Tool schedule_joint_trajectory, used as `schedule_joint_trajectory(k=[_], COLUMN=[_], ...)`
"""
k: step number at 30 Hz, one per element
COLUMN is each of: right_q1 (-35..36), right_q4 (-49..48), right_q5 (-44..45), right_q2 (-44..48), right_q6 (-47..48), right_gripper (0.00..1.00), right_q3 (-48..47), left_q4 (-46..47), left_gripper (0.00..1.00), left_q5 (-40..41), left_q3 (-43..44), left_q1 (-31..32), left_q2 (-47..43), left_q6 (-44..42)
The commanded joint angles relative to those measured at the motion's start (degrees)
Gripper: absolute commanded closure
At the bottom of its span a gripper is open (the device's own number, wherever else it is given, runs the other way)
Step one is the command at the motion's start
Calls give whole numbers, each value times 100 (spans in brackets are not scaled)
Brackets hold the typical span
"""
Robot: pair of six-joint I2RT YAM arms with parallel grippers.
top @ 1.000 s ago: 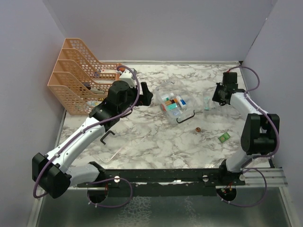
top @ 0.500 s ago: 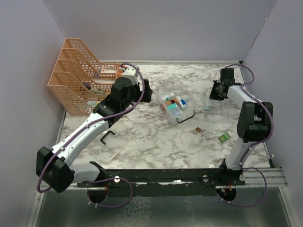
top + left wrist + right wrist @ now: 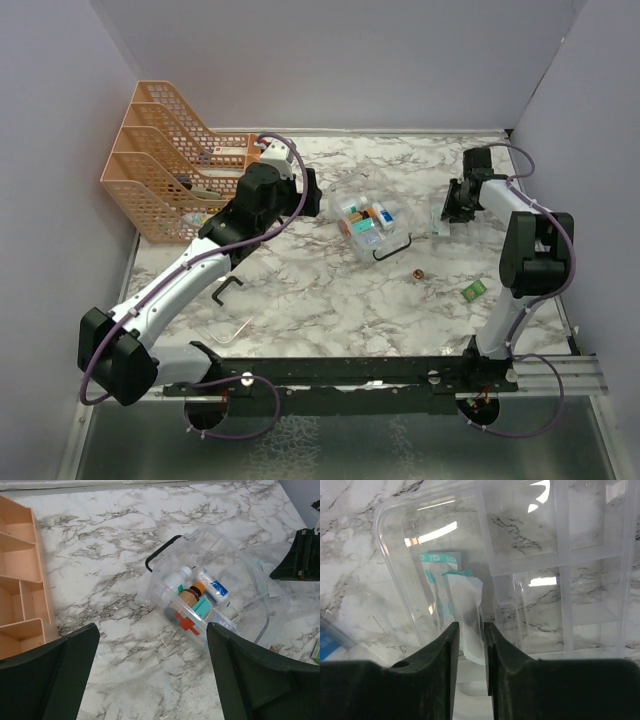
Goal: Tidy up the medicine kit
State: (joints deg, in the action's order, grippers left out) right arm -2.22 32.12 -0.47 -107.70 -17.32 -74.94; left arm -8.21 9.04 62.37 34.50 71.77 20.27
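The clear medicine kit box (image 3: 368, 222) with a black handle sits mid-table, holding bottles and small boxes; it also shows in the left wrist view (image 3: 200, 605), a red cross on its side. My left gripper (image 3: 310, 190) is open and empty, hovering left of the box (image 3: 152, 627). My right gripper (image 3: 450, 205) is letting go of a white paper packet (image 3: 467, 625) in a clear divided tray (image 3: 580, 580) right of the box. A teal-printed packet (image 3: 437, 565) lies inside the clear tray.
An orange mesh organizer (image 3: 165, 160) stands at the back left. A green packet (image 3: 473, 291) and a small brown roll (image 3: 418, 274) lie front right. A black hook (image 3: 227, 289) and a clear lid (image 3: 230, 328) lie front left.
My right gripper has shifted down toward the clear tray. My left arm barely moved.
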Motion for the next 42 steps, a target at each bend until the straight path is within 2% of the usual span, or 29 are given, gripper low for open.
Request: schedule_joint_trajectory(k=[1, 9, 17, 22, 26, 33, 42], right_q1=[-24, -24, -24, -24, -24, -29, -147], right_q4=[59, 321, 590, 947, 1275, 1805, 1915], right_q5=[192, 596, 1119, 1812, 2144, 2382, 2512], right_q2=[186, 682, 2133, 3171, 3750, 3929, 3915], right_q6=[5, -97, -875, -1754, -2428, -3252, -3736], right_gripper=[69, 65, 64, 55, 44, 32, 31], right_q3=[-161, -219, 728, 1603, 2171, 2700, 3079], left_q4=[159, 154, 114, 120, 138, 89, 135], left_gripper=[8, 8, 8, 8, 8, 8, 8], left_q5=[140, 142, 138, 141, 188, 270, 351], left_q3=[162, 144, -28, -225, -417, -541, -554], left_q1=[-31, -31, -31, -29, -27, 83, 194], left_q2=[30, -29, -206, -376, -499, -640, -682], left_q6=[-71, -85, 6, 80, 108, 76, -1])
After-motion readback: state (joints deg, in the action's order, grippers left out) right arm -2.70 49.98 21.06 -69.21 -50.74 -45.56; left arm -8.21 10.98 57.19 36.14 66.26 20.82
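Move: The green box lies on the table about 21 cm back from the right hand, 4 cm to its right and 2 cm below. The white packet is right at this hand's fingertips, in the compartment tray; the medicine kit stands about 18 cm to the hand's left, roughly level with it. The bottle cap lies some 16 cm back and 9 cm left of the hand. From the left hand, the green box is around 15 cm back, 38 cm right and 25 cm down. Its fingers already parting, the right hand comes free of the white packet and climbs out of the tray to about 9 cm, then sweeps back some 19 cm and slightly right, sinking again towards the green box. On the way the wrist turns clockwise about 40 degrees and the fingers spread much wider. The open left hand eases back about 2 cm, touching nothing. ##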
